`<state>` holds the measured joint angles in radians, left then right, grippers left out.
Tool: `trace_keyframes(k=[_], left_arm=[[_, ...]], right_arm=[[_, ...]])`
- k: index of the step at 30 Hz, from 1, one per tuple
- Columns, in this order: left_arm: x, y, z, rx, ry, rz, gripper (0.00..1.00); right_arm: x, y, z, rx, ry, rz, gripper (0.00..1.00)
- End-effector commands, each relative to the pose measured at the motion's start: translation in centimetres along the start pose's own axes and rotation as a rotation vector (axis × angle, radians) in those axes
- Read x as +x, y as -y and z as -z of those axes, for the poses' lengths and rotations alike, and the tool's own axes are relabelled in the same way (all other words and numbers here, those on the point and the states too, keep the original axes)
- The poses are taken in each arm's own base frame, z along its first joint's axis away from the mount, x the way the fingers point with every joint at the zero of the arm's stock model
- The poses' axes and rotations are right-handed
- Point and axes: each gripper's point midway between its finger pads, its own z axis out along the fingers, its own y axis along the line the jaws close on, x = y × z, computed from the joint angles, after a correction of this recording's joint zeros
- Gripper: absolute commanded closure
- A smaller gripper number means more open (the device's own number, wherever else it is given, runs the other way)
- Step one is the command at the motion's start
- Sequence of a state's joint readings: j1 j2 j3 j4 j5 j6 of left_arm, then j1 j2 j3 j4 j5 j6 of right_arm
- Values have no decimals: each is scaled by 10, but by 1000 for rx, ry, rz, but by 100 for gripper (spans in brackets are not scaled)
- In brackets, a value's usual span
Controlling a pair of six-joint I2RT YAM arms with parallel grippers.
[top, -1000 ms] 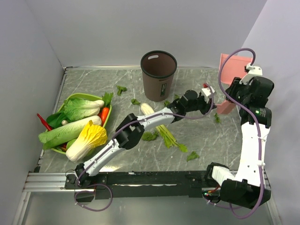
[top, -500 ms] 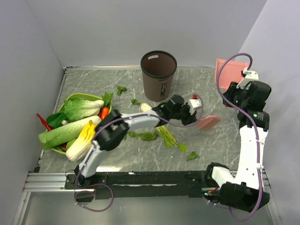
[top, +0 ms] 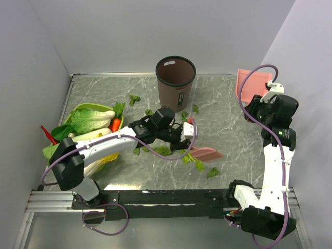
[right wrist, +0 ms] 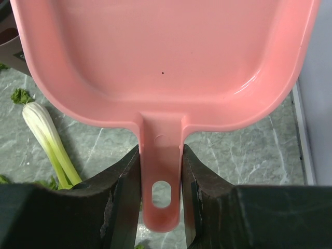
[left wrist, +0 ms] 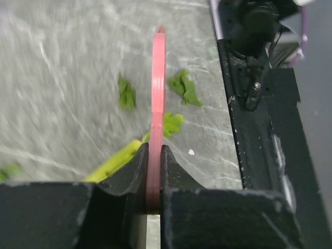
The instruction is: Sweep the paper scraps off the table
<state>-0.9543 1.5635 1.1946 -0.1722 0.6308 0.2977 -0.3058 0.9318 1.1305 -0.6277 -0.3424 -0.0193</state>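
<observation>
Several paper scraps lie on the table [top: 228,129]: one near the front [top: 213,172], one mid-table [top: 165,151], others by the bin [top: 134,98]. My left gripper [top: 191,144] reaches over the table's middle, shut on a thin pink sweeper [top: 206,153]. In the left wrist view the sweeper [left wrist: 158,88] runs edge-on out of the left gripper [left wrist: 154,155], with scraps [left wrist: 185,88] on either side of it. At the far right my right gripper [top: 253,105] holds the pink dustpan [top: 245,83] raised and tilted. Its handle [right wrist: 160,155] is clamped in the right gripper [right wrist: 160,171].
A brown bin [top: 175,78] stands at the back centre. At the left, a green basket [top: 78,110] holds cabbage, carrot and other vegetables. A leek-like stalk [right wrist: 49,140] lies mid-table, partly under my left arm. The black base rail [left wrist: 259,104] runs along the near edge.
My left arm has swung from the right side back toward the table's middle and front, carrying the pink sweeper with it. The right gripper has tipped the dustpan slightly lower and leftward.
</observation>
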Motion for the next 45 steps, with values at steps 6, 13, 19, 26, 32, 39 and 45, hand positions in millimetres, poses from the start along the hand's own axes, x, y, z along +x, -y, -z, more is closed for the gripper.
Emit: trace_keyframes(k=[6,13,19,26,32,39,45], left_arm=[[-25,13,6,67,-35,-467,99],[-28,25,-8,168,-19,-566,99],[-53,27,-22,241,-1,-357,99],[-41,36,-40,467,-43,-111,99],[-15,21,-60,448,-120,-18,99],[-8,-31,-82,207,-121,-49,99],[-8,-115,-58,-98,-129,92,99]], right_arm=[[-25,-6,10,-17,96,-17,100],[-34,-5,15,-10,105,-6,100],[-36,-5,20,1,105,-1,100],[-35,-6,16,-15,84,-7,100],[-36,-4,17,-7,84,33,100],[-34,-11,31,-30,61,81,100],[1,3,31,-14,-128,199,100]])
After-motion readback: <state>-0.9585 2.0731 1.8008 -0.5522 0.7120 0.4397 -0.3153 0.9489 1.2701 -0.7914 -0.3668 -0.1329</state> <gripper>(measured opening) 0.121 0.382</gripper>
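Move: The near paper scrap, green and leaf-like, lies about 14 cm to the right of the left hand, 3 cm back and some 19 cm below it. A second green scrap lies under the brush head, about 14 cm right and 5 cm ahead; the celery's leafy tip is roughly 8 cm right, level with the hand, both down on the table too. From the right hand, the near scrap is about 15 cm back, 9 cm left and 29 cm down. Behind the near paper scrap, on its base side, the left hand brings the brush round, still gripping the handle: it lifts a little, shifts about 6 cm right and slightly back while turning some 25 degrees clockwise, then dips about 7 cm and sweeps forward roughly 6 cm, partly unwinding the turn. The right hand keeps the dustpan raised, drifting back and up a couple of centimetres. ##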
